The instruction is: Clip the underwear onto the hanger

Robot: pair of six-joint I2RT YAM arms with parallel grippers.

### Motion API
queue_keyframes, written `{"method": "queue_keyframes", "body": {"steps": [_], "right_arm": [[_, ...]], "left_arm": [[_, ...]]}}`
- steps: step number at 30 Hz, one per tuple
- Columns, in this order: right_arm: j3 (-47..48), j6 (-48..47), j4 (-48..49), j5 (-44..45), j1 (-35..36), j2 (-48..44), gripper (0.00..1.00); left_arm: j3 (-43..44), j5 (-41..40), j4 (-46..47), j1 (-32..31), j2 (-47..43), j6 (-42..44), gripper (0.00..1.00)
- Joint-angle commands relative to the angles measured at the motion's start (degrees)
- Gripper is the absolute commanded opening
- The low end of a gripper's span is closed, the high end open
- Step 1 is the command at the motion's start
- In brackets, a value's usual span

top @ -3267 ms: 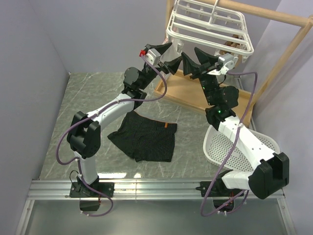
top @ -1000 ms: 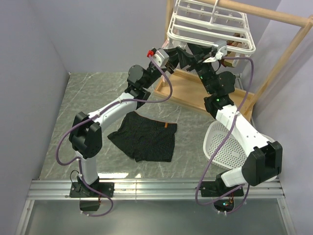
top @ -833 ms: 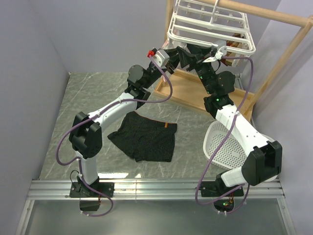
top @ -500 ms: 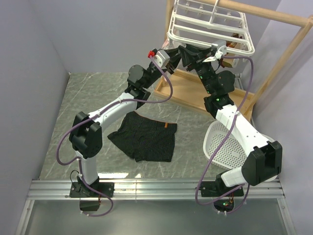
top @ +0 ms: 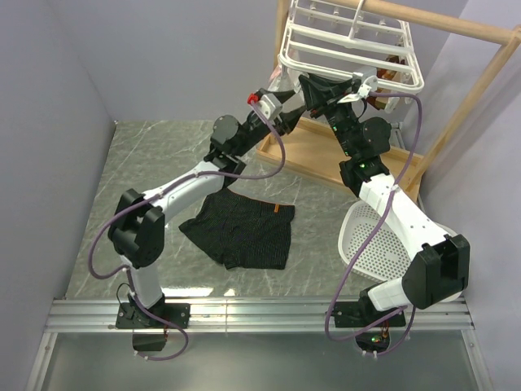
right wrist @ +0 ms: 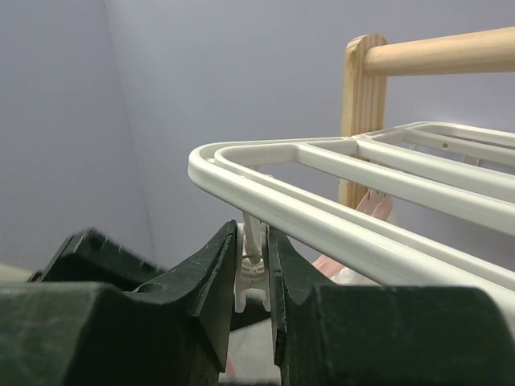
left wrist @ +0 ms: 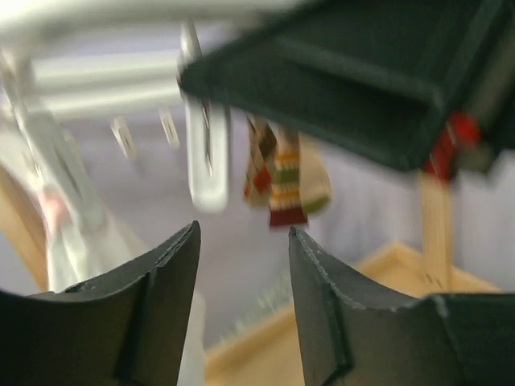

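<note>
The black underwear (top: 240,232) with its orange-pink trim lies flat on the table, apart from both grippers. The white hanger (top: 350,45) hangs from the wooden bar, and its bars also show in the right wrist view (right wrist: 338,201). My right gripper (top: 312,84) is raised under the hanger's near left corner. Its jaws are shut on a small white clip (right wrist: 253,269). My left gripper (top: 289,114) is open and empty just left of it, below the hanger. In the left wrist view (left wrist: 244,233) a hanging white clip (left wrist: 208,157) is above its fingertips.
A light wooden frame with a tray base (top: 326,155) stands behind the arms, and its post (right wrist: 364,88) holds the bar (top: 456,28). A white perforated basket (top: 399,244) lies at the right. A striped brown item (left wrist: 282,173) hangs from the hanger's far side.
The right gripper moved toward the hanger's near left corner. The right one closed on a clip and stays there. The left wrist has just dropped and turned slightly.
</note>
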Motion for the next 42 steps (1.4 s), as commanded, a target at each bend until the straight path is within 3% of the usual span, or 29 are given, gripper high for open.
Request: {"method": "queue_keyframes", "body": {"steps": [1,3,8,13,17,23,26,32,42], "right_arm": [[2.41,0.34,1.69,1.81,-0.21,-0.57,0.0],[2.15,0.25,1.78,1.99,-0.21,-0.83,0.0],[1.97,-0.1,1.52,2.86,-0.21,-1.01,0.0],[2.85,-0.01,0.02,3.48,-0.12,-0.92,0.0],[2.76,-0.1,-0.59,3.57,-0.21,-1.36,0.0],[2.15,-0.1,-0.94,3.39,-0.12,-1.89,0.0],[1.88,-0.27,-1.12,3.31,-0.21,-2.15,0.0],[1.44,-0.8,-1.21,3.39,-0.21,-2.42,0.0],[1.18,-0.98,-0.94,3.74,-0.21,-1.89,0.0]], "left_arm": [[-5.99,2.71,-2.25,1.78,-9.35,-2.15,0.54],[-11.24,7.19,-7.41,4.85,-15.04,-7.66,0.57],[-20.85,12.56,-21.82,11.87,-26.31,-11.3,0.61],[-26.13,7.04,-44.47,16.98,-31.34,-10.68,0.67],[-28.24,1.15,-55.39,20.85,-29.41,-9.54,0.67],[-26.84,-6.67,-61.41,23.84,-19.31,-10.24,0.69],[-25.35,-8.96,-62.11,23.85,-14.3,-10.07,0.75],[-23.5,-8.97,-61.5,23.67,-6.47,-9.72,0.83],[-22.53,-11.17,-57.72,21.65,0.65,-9.54,0.79]]}}
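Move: The underwear's far-left corner lies on the table about 26 cm to the left hand's left, only 1 cm or so ahead and roughly 44 cm below. Its orange tag sits some 14 cm right of that corner and 6 cm nearer; the hanger clip hangs about 4 cm straight above the left hand, the pink-white cloth some 9 cm ahead and 2 cm left. The right hand has this clip between its fingers; from there the corner is about 26 cm left, 1 cm ahead and 48 cm below. While the right hand stays put and keeps its pinch on the hanger clip, the left hand leaves the hanger for the underwear's far-left corner: first mostly left, dipping slightly, then plunging, some 40 cm down and 26 cm left in all. Its wrist tips over by about 90 degrees so the fingers point steeply down and forward, and they spread wider, slowing just over the waistband corner. ##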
